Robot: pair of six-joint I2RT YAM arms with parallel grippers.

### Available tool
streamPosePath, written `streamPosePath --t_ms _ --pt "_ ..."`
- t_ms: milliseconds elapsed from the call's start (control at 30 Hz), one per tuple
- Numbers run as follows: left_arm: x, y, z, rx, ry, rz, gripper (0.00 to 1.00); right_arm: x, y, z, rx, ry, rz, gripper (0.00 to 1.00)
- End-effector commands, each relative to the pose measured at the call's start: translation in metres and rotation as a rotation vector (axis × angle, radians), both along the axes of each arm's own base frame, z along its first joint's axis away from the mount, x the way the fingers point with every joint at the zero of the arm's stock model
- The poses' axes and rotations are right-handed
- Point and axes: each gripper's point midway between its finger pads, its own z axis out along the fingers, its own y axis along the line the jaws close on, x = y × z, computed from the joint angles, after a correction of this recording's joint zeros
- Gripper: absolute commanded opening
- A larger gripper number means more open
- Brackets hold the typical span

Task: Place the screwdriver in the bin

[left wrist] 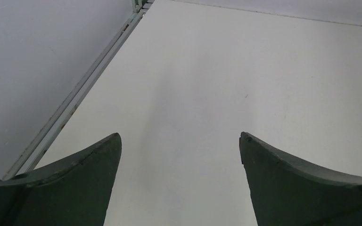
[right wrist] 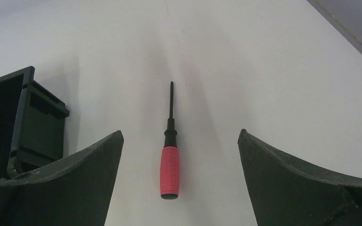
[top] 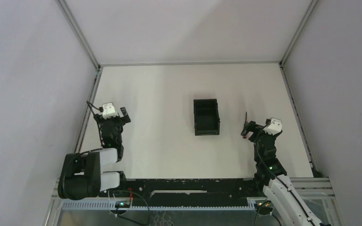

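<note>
The screwdriver, with a short red handle and a thin dark shaft, lies flat on the white table with its tip pointing away from me. My right gripper hovers open above it, one finger on each side of the handle and clear of it. In the top view the screwdriver shows just beside the right gripper. The black bin stands mid-table, left of the screwdriver; its near corner shows in the right wrist view. My left gripper is open over bare table.
Grey enclosure walls close in the table on the left, right and back, with a metal rail along the left edge. The arm bases and a black mounting bar run along the near edge.
</note>
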Motion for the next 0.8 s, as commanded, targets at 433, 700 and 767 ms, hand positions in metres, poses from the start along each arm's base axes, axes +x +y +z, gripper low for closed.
streamPosePath --t_ms 433,700,767 --pt "0.008 0.0 0.017 -0.007 -0.05 0.004 1.0 0.017 0.008 0.079 0.058 0.021 -0.005 1.0" --pt "0.008 0.001 0.017 -0.007 -0.05 0.005 1.0 0.016 0.038 0.068 0.126 0.403 0.076 1.0" --pt "0.008 0.0 0.017 -0.007 -0.049 0.005 1.0 0.02 0.046 0.054 0.13 0.468 0.103 1.0"
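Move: The screwdriver lies flat below the right hand: its middle about 5 cm ahead, 2 cm to the left and 9 cm down, with the red handle at the near end and the tip pointing away. The bin stands some 21 cm to the right hand's left and 8 cm ahead, its middle about 5 cm lower. For the idle left hand the screwdriver is roughly 65 cm to the right, 4 cm back and 11 cm down. Up, mainly: after easing about 1 cm to the right, the empty right hand climbs roughly 11 cm away from the screwdriver, swinging left and forward some 4 cm as it goes, and levels out at the end. The fingers stay wide open and touch nothing, while the wrist tips about 10 degrees further down and rolls its left side up slightly. ##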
